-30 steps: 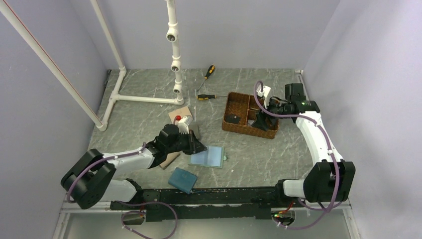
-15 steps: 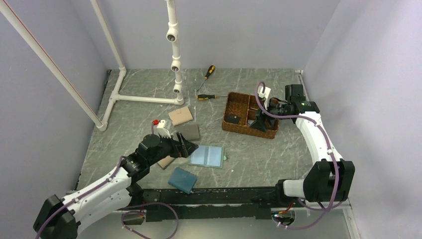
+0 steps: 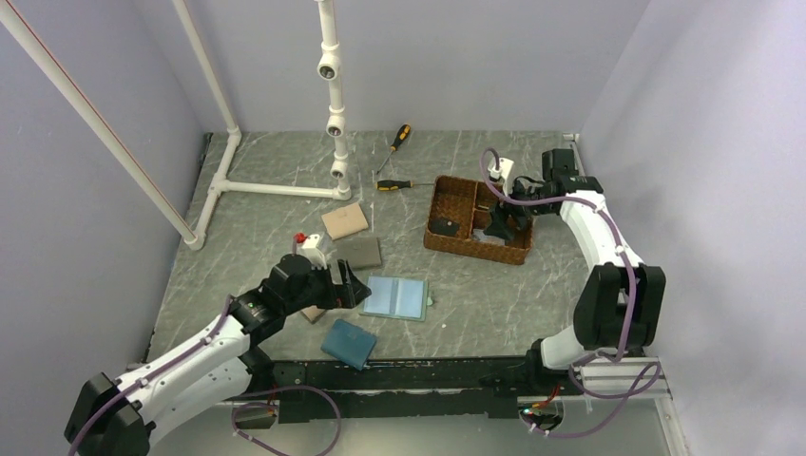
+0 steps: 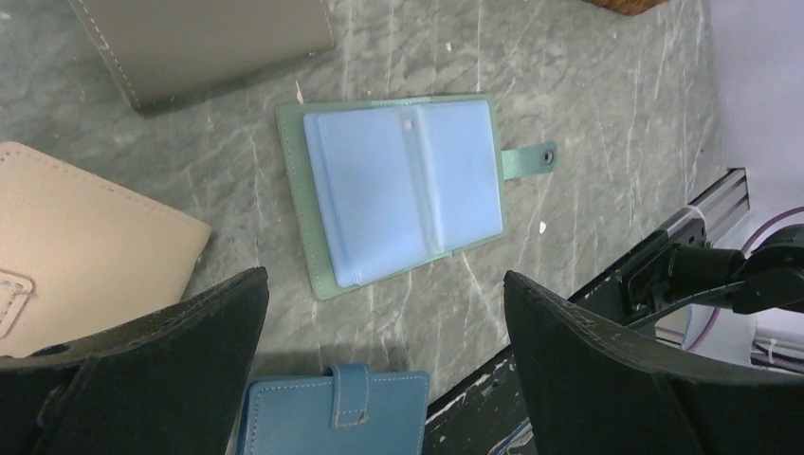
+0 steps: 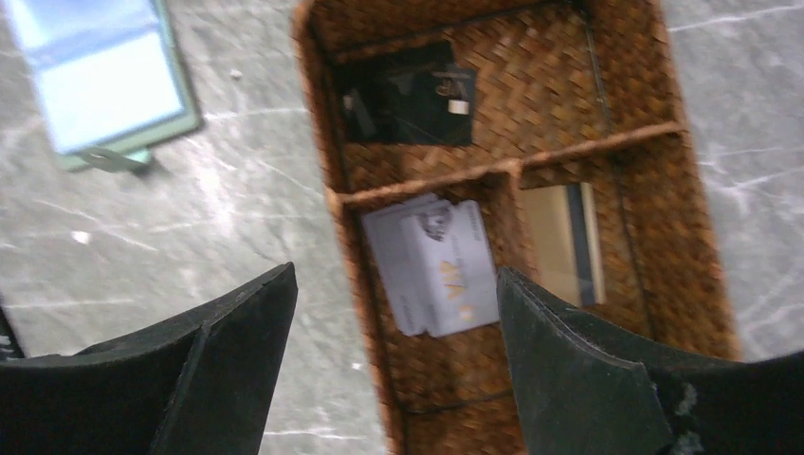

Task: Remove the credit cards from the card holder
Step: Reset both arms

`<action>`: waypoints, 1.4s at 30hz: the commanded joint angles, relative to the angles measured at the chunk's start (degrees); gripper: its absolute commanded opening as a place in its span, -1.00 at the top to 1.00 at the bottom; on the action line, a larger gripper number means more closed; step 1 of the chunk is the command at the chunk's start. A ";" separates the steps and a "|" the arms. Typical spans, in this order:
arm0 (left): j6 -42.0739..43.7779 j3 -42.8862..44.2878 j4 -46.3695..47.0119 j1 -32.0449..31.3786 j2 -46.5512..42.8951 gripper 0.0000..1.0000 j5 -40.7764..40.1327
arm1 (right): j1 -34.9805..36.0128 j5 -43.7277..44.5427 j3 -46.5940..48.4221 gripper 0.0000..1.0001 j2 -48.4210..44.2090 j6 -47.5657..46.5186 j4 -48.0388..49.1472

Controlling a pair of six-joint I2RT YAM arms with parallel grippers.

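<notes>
The sage-green card holder point(image 3: 397, 298) lies open and flat on the table, its pale blue pockets point(image 4: 398, 194) facing up and its snap tab sticking out. My left gripper point(image 3: 354, 290) hovers open just left of it, nothing between its fingers point(image 4: 386, 280). The credit cards lie in the woven basket point(image 3: 475, 255): a black one point(image 5: 408, 95) in one compartment, several pale ones point(image 5: 431, 265) and a tan one point(image 5: 564, 242) in two others. My right gripper point(image 3: 499, 228) hangs open above the basket, over the pale cards point(image 5: 395, 273), holding nothing.
A darker blue wallet point(image 3: 349, 343) lies near the front rail. A grey-brown wallet point(image 3: 357, 252) and a tan wallet point(image 3: 344, 220) lie behind the left gripper; another tan wallet point(image 4: 85, 246) sits under it. Two screwdrivers point(image 3: 393, 185) and a white pipe frame point(image 3: 333, 95) stand further back.
My left gripper has opened and drawn back to the left off the card holder, with the arm swinging low. The right gripper has shifted slightly over the basket and widened a little.
</notes>
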 commanded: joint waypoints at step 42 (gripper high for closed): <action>8.12 16.74 -12.16 7.95 1.48 -0.99 3.10 | -22.83 -5.93 -12.18 -1.00 -22.18 62.60 35.54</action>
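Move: Over the basket, whose middle lies about 3 cm to the right hand's left, 1 cm ahead and 7 cm below. In the basket, the silver cards lie nearly under this hand, some 9 cm down; the gold card is about 5 cm ahead and 1 cm right, the black card 10 cm left. The left hand has the open card holder roughly level ahead, 7 cm right and 5 cm below, with the grey holder 9 cm ahead and the blue one 10 cm back, 3 cm left. Dipping about 4 cm forward and slightly right and down over the basket, the right hand draws back, then rises and swings right, ending some 11 cm higher and 8 cm right of its start; it turns clockwise, left side rising, some 45 degrees altogether, and its fingers open wide. The empty left hand sinks slightly, then lifts about 6 cm and goes 3 cm forward, fingers still open. ##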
